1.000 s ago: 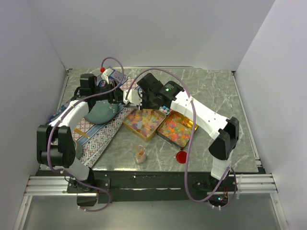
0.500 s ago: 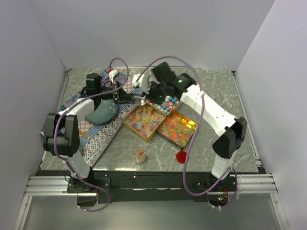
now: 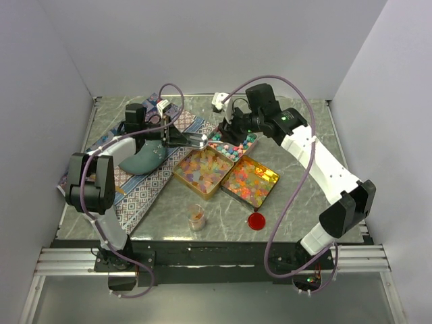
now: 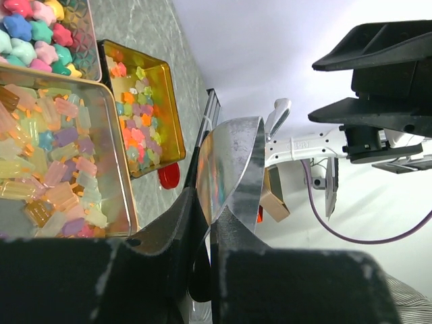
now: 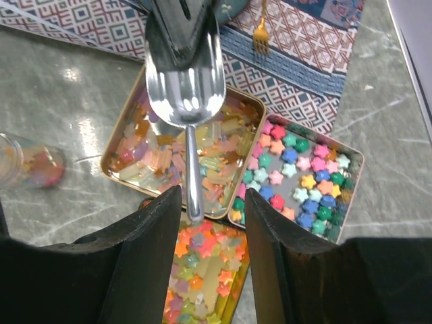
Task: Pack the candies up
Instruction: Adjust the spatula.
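Three open tins hold the candies: pastel star sweets (image 5: 304, 169), translucent yellow-pink ones (image 5: 162, 152) and orange-red-yellow ones (image 5: 202, 266). In the top view they sit mid-table, pastel candies (image 3: 233, 143) farthest back. A metal scoop (image 5: 185, 81) hangs above the tins. My left gripper (image 4: 212, 216) is shut on the scoop (image 4: 233, 169) at its bowl end. The scoop's thin handle reaches between the fingers of my right gripper (image 5: 212, 223), which stands open and does not touch it. From above, the right gripper (image 3: 229, 131) faces the left gripper (image 3: 177, 137) over the tins.
A small glass jar (image 3: 196, 217) with a few sweets stands near the front edge, a red disc (image 3: 256, 221) to its right. A patterned cloth (image 3: 145, 189) on the left carries a dark teal bowl (image 3: 143, 156) and a small gold fork (image 5: 260, 34).
My left gripper has closed on the scoop and reached toward the tins. The right gripper has opened, let go of the scoop's handle and drawn back to the right.
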Available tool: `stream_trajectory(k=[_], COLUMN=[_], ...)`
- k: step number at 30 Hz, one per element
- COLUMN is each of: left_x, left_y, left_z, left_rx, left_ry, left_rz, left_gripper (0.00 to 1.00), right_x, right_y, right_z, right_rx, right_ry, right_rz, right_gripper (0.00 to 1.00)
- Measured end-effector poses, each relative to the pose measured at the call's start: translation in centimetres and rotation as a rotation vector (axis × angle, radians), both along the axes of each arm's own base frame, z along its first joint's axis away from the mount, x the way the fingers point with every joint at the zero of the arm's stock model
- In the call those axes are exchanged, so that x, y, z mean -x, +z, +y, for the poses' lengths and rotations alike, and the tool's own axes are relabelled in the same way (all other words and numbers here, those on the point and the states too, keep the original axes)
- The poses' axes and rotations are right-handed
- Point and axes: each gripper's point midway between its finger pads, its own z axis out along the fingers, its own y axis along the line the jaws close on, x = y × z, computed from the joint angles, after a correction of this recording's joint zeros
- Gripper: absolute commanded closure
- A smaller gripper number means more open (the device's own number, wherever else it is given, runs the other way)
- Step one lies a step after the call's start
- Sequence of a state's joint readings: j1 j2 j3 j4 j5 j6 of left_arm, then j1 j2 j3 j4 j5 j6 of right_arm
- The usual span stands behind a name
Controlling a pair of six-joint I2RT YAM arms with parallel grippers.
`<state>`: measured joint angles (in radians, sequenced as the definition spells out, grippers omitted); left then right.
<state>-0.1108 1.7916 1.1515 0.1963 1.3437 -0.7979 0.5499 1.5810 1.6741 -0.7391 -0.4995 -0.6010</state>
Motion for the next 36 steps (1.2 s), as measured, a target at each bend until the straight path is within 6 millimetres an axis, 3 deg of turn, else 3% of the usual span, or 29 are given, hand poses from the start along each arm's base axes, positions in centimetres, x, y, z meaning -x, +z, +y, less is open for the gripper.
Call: stream_trajectory(k=[5,15,21,29,30,32,34,36], left_x=[0.2,0.6,0.5,0.4,0.4,0.4,0.4,0.1], left_y=[0.3,0.3,0.3,0.2,0.2,0.1,0.0,0.0], left_z=[-0.5,-1.1,-1.1,-1.2,-1.2,-1.3,-1.3,-1.3], left_rx=[0.002,0.003,0.003,-0.001,-0.003,-0.005,-0.007,-0.022], left_ry=[-0.018,-0.035,-0.037,-0.03,-0.029,-0.027,-0.028,-0.017], left_rz=[-0.007,-0.008,-0.008,-0.001,0.001,0.008,0.009,0.006], left_gripper=[0.99,0.99,0.99,0.99,0.97,0.6,0.35,0.27], right_x=[0.2,0.5,0.7,0.9,0.9,0.9,0.8,0.7], right_y=[-0.4,-3.7,-3.9,-4.1,-4.2,-4.3,-4.2,-4.3], right_z=[0.8,1.2,1.2,1.2,1.2,1.3,1.3,1.1], right_rx=[-0.017,0.037,0.041,0.046,0.046,0.047,0.049,0.058], right_ry=[0.037,0.085,0.098,0.104,0.106,0.108,0.108,0.102], right_rz=[0.029,0.121,0.125,0.139,0.139,0.141,0.135,0.132], right_gripper=[0.5,0.55,0.66,0.93,0.95,1.0,1.0,1.0])
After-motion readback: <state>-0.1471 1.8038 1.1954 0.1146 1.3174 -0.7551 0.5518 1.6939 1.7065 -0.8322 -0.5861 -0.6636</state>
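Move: The left hand already holds the spatula by its scoop. The handle's middle lies about 10 cm to that hand's right, roughly at its height. From the open right hand the handle's middle is about 4 cm left, 4 cm below and 1 cm back. Some 26 cm under the right hand stand the star-candy tray (10 cm ahead, 2 cm right), the pale-candy tray (8 cm left, 1 cm back) and the orange-candy tray (8 cm right, 5 cm back). Downward, about 4 cm and slightly left, the right hand brings its half-open fingers over the spatula's handle, the wrist turning some 10 degrees, then stays there and pinches the handle near its free end. The left hand shifts the scoop about 1 cm to the right to meet it, holds still, and at the very end opens its fingers and lets go of the scoop. ##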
